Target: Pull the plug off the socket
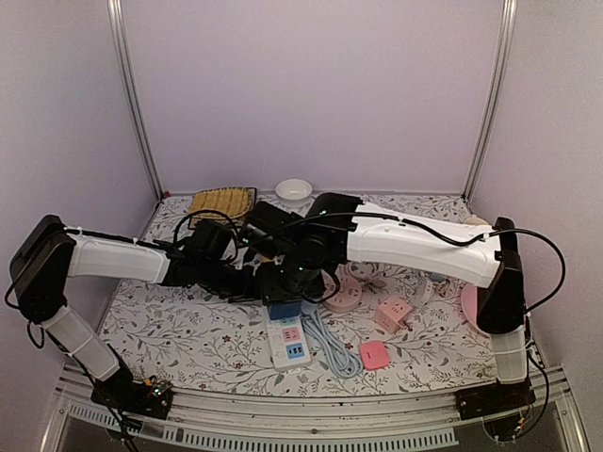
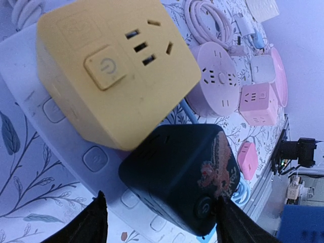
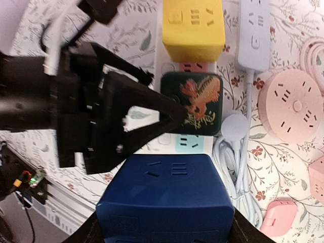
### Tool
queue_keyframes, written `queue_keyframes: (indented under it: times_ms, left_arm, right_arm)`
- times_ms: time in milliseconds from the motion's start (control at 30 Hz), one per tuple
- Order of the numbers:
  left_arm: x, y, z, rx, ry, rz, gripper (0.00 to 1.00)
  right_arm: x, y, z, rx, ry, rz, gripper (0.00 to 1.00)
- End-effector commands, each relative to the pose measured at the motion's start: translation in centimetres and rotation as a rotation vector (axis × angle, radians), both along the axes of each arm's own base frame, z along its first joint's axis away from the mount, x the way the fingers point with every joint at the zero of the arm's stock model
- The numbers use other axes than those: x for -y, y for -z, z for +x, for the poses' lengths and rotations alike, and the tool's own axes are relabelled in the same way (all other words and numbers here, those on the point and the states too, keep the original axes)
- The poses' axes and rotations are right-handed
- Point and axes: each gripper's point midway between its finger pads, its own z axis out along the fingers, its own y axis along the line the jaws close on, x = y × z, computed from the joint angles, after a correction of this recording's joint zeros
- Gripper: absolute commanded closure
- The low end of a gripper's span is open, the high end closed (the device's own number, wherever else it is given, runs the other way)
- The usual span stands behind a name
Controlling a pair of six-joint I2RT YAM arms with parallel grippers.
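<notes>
A white power strip [image 1: 290, 347] [image 2: 30, 81] lies on the flowered table, carrying cube plugs. The blue plug [image 1: 283, 309] [image 3: 164, 197] is in the air above the strip, and my right gripper [image 3: 164, 230] is shut on its two sides. It is lifted off the strip. A black cube with a dragon print [image 2: 177, 177] [image 3: 195, 104] stands beside a yellow cube [image 2: 116, 66] [image 3: 192, 30]. My left gripper [image 2: 162, 220] [image 1: 264, 281] stands open astride the black cube. One finger touches its side, and the other hangs apart beside the strip.
A coiled white cable [image 1: 330, 344] lies right of the strip. Further right are a round pink socket [image 1: 344, 294], a pink cube [image 1: 394, 313] and a flat pink plug [image 1: 374, 355]. A white bowl [image 1: 293, 189] and woven mat [image 1: 221, 201] sit at the back.
</notes>
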Motion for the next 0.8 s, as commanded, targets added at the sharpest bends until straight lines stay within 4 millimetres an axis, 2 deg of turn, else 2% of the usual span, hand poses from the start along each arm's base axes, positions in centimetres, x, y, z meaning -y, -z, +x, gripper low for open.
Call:
queue_keyframes:
  times_ms: [0, 100, 200, 333, 467, 567, 633, 767]
  left_arm:
    - [-4.9, 7.0, -4.0, -0.185, -0.014, 0.266, 0.28]
    - [-4.8, 6.5, -3.8, -0.173, -0.006, 0.26, 0.28]
    - [-4.2, 5.4, -3.2, -0.147, 0.005, 0.244, 0.28]
    - [-3.1, 3.1, -1.9, -0.102, 0.019, 0.217, 0.28]
    - [-1.8, 0.0, -0.5, -0.047, 0.031, 0.175, 0.28]
    - [-0.8, -2.7, 0.6, 0.004, 0.034, 0.134, 0.28]
    - [-0.4, -4.4, 1.3, 0.037, 0.031, 0.117, 0.28]
    - [-0.6, -6.9, 2.7, 0.102, -0.004, 0.12, 0.28]
  right_arm:
    - [-2.1, -7.4, 2.4, 0.145, -0.002, 0.212, 0.96]
    - [-0.7, -7.7, 3.3, 0.155, 0.024, 0.193, 0.96]
    - [1.6, -7.8, 4.9, 0.159, 0.073, 0.184, 0.96]
    - [4.8, -7.7, 7.2, 0.155, 0.138, 0.211, 0.96]
    - [8.3, -8.1, 10.0, 0.153, 0.215, 0.29, 0.96]
    - [11.7, -8.0, 12.3, 0.166, 0.286, 0.326, 0.96]
    - [14.5, -7.1, 13.8, 0.162, 0.331, 0.334, 0.96]
    - [20.2, -6.2, 17.8, 0.158, 0.412, 0.38, 0.96]
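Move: The right hand holds the dark blue plug roughly 10 cm above the socket strip. The light blue plug lies some 29 cm ahead and 24 cm to its right, about 11 cm lower. The round pink socket is about 13 cm ahead and 13 cm right, the pink coil 21 cm ahead and 17 cm right, both similarly low. The black plug sits about 3 cm to the left hand's right, level fore and aft, 2 cm lower; the yellow plug is 7 cm ahead, 2 cm right and 2 cm lower. Keeping its grip on the already freed dark blue plug, the right hand lifts it another 5 cm or so, then sweeps right and forward over the round pink socket's side of the table towards the light blue plug, about 17 cm right and 14 cm forward in all, turning some 20 degrees clockwise on the way. The left hand, fingers still open beside the black plug, waits briefly and then rises about 4 cm away from that plug, speeding up, with a little forward drift late on. ##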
